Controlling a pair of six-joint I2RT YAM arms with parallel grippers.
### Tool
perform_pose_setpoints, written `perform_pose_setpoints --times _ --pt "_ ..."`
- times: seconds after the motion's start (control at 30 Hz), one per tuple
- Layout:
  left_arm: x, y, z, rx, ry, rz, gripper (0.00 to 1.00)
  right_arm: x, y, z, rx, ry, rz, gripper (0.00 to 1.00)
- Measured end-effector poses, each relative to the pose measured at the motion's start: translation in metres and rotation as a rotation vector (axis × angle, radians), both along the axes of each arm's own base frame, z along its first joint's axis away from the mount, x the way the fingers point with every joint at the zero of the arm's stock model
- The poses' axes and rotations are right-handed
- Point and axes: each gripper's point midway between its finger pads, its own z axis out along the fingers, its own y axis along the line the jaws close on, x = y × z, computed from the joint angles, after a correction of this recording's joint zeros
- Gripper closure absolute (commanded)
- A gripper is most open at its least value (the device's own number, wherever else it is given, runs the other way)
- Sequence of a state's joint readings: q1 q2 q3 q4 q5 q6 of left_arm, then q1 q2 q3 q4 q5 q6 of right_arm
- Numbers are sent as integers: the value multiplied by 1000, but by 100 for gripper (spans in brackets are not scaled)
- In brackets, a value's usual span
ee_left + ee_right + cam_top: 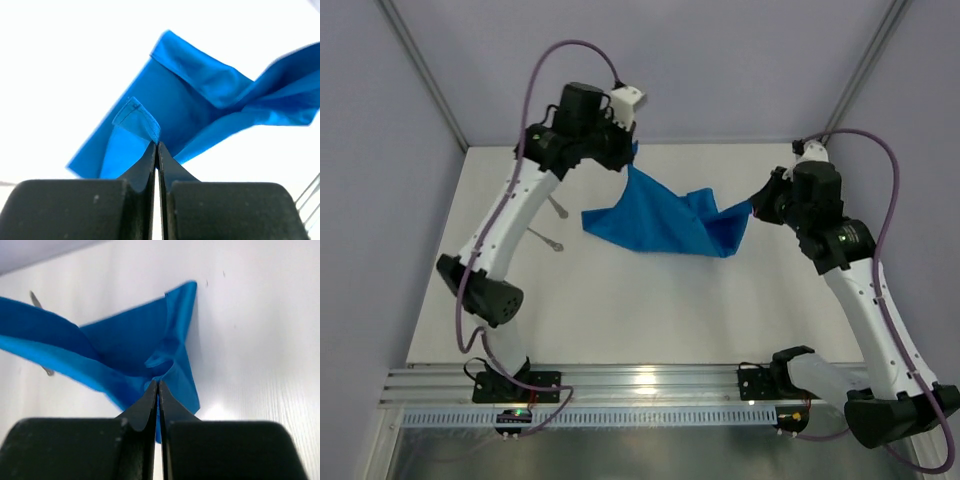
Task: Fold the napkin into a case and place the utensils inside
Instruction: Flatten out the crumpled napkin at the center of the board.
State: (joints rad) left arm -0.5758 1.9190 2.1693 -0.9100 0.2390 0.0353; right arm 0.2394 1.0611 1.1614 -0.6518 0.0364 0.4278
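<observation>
The bright blue napkin (665, 222) hangs stretched between both arms above the white table. My left gripper (632, 155) is shut on its far left corner (145, 125), the jaws pinched together on the cloth. Over at the right, my right gripper (752, 208) is shut on the opposite corner (165, 371). The cloth sags in the middle and its near edge rests on the table. Two slim silver utensils (546, 240) lie on the table left of the napkin, partly behind the left arm; one (35, 299) peeks out above the cloth in the right wrist view.
The white table (640, 310) extends toward me in front of the napkin. A metal rail (640, 380) with both arm bases runs along the near edge. Grey walls and frame posts close the back and sides.
</observation>
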Motion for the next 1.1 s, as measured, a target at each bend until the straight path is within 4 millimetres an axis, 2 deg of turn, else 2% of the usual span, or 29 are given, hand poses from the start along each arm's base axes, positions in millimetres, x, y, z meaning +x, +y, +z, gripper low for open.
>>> perform_pose_setpoints --times 0.1,0.17,0.27,0.33,0.37,0.43,0.47,0.53,0.6,0.67,0.73,0.77,0.8,0.87,0.93,1.0,1.1 --pt "-12 57 75 -49 -143 70 100 -5 -5 64 -9 -127 6 96" --pt "-26 92 110 -54 -224 116 100 -12 -9 95 -17 -186 7 96" --pt "-54 124 146 -48 -321 142 100 -23 -14 127 -27 -243 5 96" --pt "-74 135 157 -44 -359 135 100 -31 -17 139 -25 -269 5 96" --pt "-83 139 156 -40 -366 133 100 -36 -17 142 -23 -278 7 96" --pt "-97 146 143 -17 -347 123 100 -43 -18 137 -19 -273 12 96" --pt "-102 148 127 -1 -325 117 100 -45 -17 128 -15 -263 17 96" --pt "-113 154 78 62 -235 98 100 -52 -13 98 2 -208 34 96" --pt "-126 158 11 142 -117 51 99 -58 -8 59 22 -134 54 96" --pt "-145 163 -58 234 21 -38 76 -63 -1 3 46 -19 68 96" --pt "-185 176 -137 341 208 -182 49 -75 5 -57 73 120 75 96" --pt "-211 186 -167 389 304 -255 45 -82 7 -87 85 193 75 96" --pt "-237 196 -189 427 391 -319 42 -92 7 -112 93 263 72 96" --pt "-278 212 -209 482 515 -437 39 -111 9 -149 107 367 67 96" --pt "-293 216 -207 498 550 -509 40 -120 9 -163 119 405 63 96" --pt "-289 214 -202 497 527 -529 40 -121 10 -163 129 398 62 96" --pt "-265 205 -195 493 449 -493 41 -114 13 -157 141 359 66 96"
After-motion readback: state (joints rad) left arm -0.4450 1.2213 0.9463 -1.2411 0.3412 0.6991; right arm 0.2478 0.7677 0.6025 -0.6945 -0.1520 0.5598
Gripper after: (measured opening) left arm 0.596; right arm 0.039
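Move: Both shut hands already hold the raised napkin over the board. The board's centre, where it is going, lies about 27 cm below the left hand, some 9 cm back and 2 cm left; from the right hand, about 23 cm left, 1 cm back and 24 cm below. On the board, the fork lies roughly 26 cm left and 2 cm back of the left hand, the knife 22 cm left and 8 cm ahead. Both hands swing the napkin up about 15 cm, then back and steeply down; the left veers left, releasing it. ##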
